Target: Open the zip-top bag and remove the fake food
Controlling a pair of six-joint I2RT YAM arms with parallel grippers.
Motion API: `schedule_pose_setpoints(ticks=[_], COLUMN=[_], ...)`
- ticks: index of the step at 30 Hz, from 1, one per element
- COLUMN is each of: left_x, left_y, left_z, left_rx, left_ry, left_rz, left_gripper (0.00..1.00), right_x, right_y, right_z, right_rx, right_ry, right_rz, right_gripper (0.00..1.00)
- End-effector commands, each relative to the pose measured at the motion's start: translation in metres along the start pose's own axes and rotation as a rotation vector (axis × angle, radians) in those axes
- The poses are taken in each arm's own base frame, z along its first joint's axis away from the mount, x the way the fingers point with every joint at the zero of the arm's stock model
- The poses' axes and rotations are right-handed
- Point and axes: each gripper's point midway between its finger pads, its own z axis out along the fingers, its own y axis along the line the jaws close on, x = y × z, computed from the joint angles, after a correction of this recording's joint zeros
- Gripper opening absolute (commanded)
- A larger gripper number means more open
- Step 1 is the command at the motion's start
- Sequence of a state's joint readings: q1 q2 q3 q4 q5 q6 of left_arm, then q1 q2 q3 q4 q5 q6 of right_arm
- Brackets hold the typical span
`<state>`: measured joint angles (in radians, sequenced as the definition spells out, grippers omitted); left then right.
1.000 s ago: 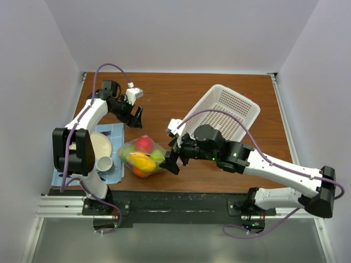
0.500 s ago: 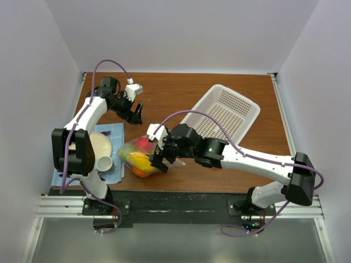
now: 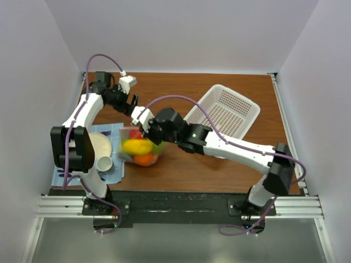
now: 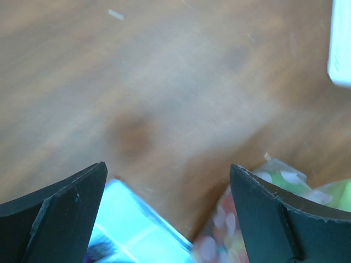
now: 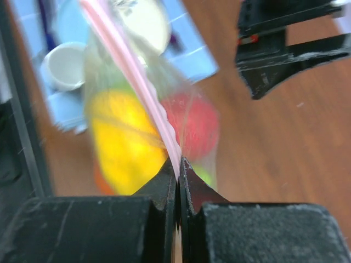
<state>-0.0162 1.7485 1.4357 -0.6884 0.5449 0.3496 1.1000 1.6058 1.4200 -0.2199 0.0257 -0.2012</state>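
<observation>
The zip-top bag (image 3: 138, 150) hangs blurred over the table's near left, with its pink zip strip (image 5: 134, 82) pinched in my right gripper (image 3: 145, 127) (image 5: 179, 164), which is shut on it. Inside the bag the fake food shows as a yellow piece (image 5: 120, 137), a red apple (image 5: 196, 121), an orange (image 3: 144, 159) and some green. My left gripper (image 3: 133, 104) (image 4: 167, 166) hovers open and empty just behind the bag, and its fingers (image 5: 285, 49) also show in the right wrist view. A corner of the bag (image 4: 277, 174) lies under its right finger.
A white mesh basket (image 3: 226, 109) stands at the back right. On the near left a blue mat (image 3: 113, 131) (image 4: 126, 224) carries a beige plate (image 3: 100, 146) and a white cup (image 3: 104, 163).
My right arm swung left to the bag, shut on its zip strip and pulled the bag toward the back left. My left gripper drew back slightly, still open.
</observation>
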Motion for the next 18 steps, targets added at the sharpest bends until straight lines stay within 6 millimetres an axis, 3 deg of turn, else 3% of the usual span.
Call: schedule_pose_setpoints(ticks=[1,2,3,4,5,6,8,9,12,14,17,18], left_x=[-0.048,-0.049,-0.056,-0.059,-0.06,-0.064,-0.068,-0.068,-0.07,-0.068,-0.064,-0.063], left_y=[0.058,0.067,0.08,0.086,0.09,0.095,0.099,0.103,0.104,0.105,0.105,0.102], left_z=[-0.022,-0.022,-0.032,-0.035,-0.036,-0.041,-0.044,-0.046,-0.046,-0.045,-0.042,-0.04], left_rx=[-0.083,-0.086,-0.11,-0.118,-0.12,-0.132,-0.14,-0.146,-0.148,-0.147,-0.14,-0.121], left_ry=[-0.174,-0.183,-0.212,-0.224,-0.227,-0.239,-0.251,-0.258,-0.264,-0.263,-0.257,-0.257], left_rz=[-0.106,-0.139,-0.147,-0.151,-0.156,-0.153,-0.157,-0.159,-0.157,-0.158,-0.171,-0.173], left_gripper=[1.0,1.0,1.0,1.0,1.0,1.0,1.0,1.0,1.0,1.0,1.0,1.0], right_x=[-0.06,-0.058,-0.078,-0.085,-0.086,-0.101,-0.104,-0.118,-0.118,-0.121,-0.105,-0.096], right_y=[-0.073,-0.082,-0.096,-0.105,-0.111,-0.118,-0.126,-0.132,-0.136,-0.144,-0.138,-0.125], right_z=[0.014,0.028,0.028,0.031,0.043,0.043,0.061,0.061,0.077,0.077,0.076,0.068], right_rx=[0.148,0.158,0.196,0.218,0.236,0.261,0.294,0.315,0.328,0.379,0.377,0.352], right_ry=[-0.139,-0.134,-0.173,-0.186,-0.188,-0.224,-0.23,-0.254,-0.259,-0.285,-0.268,-0.249], right_rz=[-0.052,-0.074,-0.09,-0.113,-0.172,-0.2,-0.253,-0.265,-0.287,-0.282,-0.254,-0.248], right_gripper=[0.0,0.0,0.0,0.0,0.0,0.0,0.0,0.0,0.0,0.0,0.0,0.0])
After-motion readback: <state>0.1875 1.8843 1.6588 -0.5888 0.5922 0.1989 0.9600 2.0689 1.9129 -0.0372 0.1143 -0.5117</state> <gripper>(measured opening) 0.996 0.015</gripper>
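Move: The right gripper, already shut on the zip bag's rim, has the bag's food just to its left, about 4 cm left, 1 cm back and 10 cm below. The bare table it is heading over lies roughly 16 cm ahead, 6 cm left and 22 cm down. On the table at that depth, the plate is some 24 cm left and 2 cm ahead, the mug 20 cm left and 6 cm back. From the open left gripper, the food is about 17 cm back, 4 cm right and 4 cm below. Keep the right fingers pinched on the bag's rim and carry the bag quickly forward, some 16 cm, and a little left towards the left gripper, levelling the pointing fingers by about 20 degrees. Meanwhile draw the open left gripper left and forward out of the way, rising a little and turning counter-clockwise, without taking hold of anything. ##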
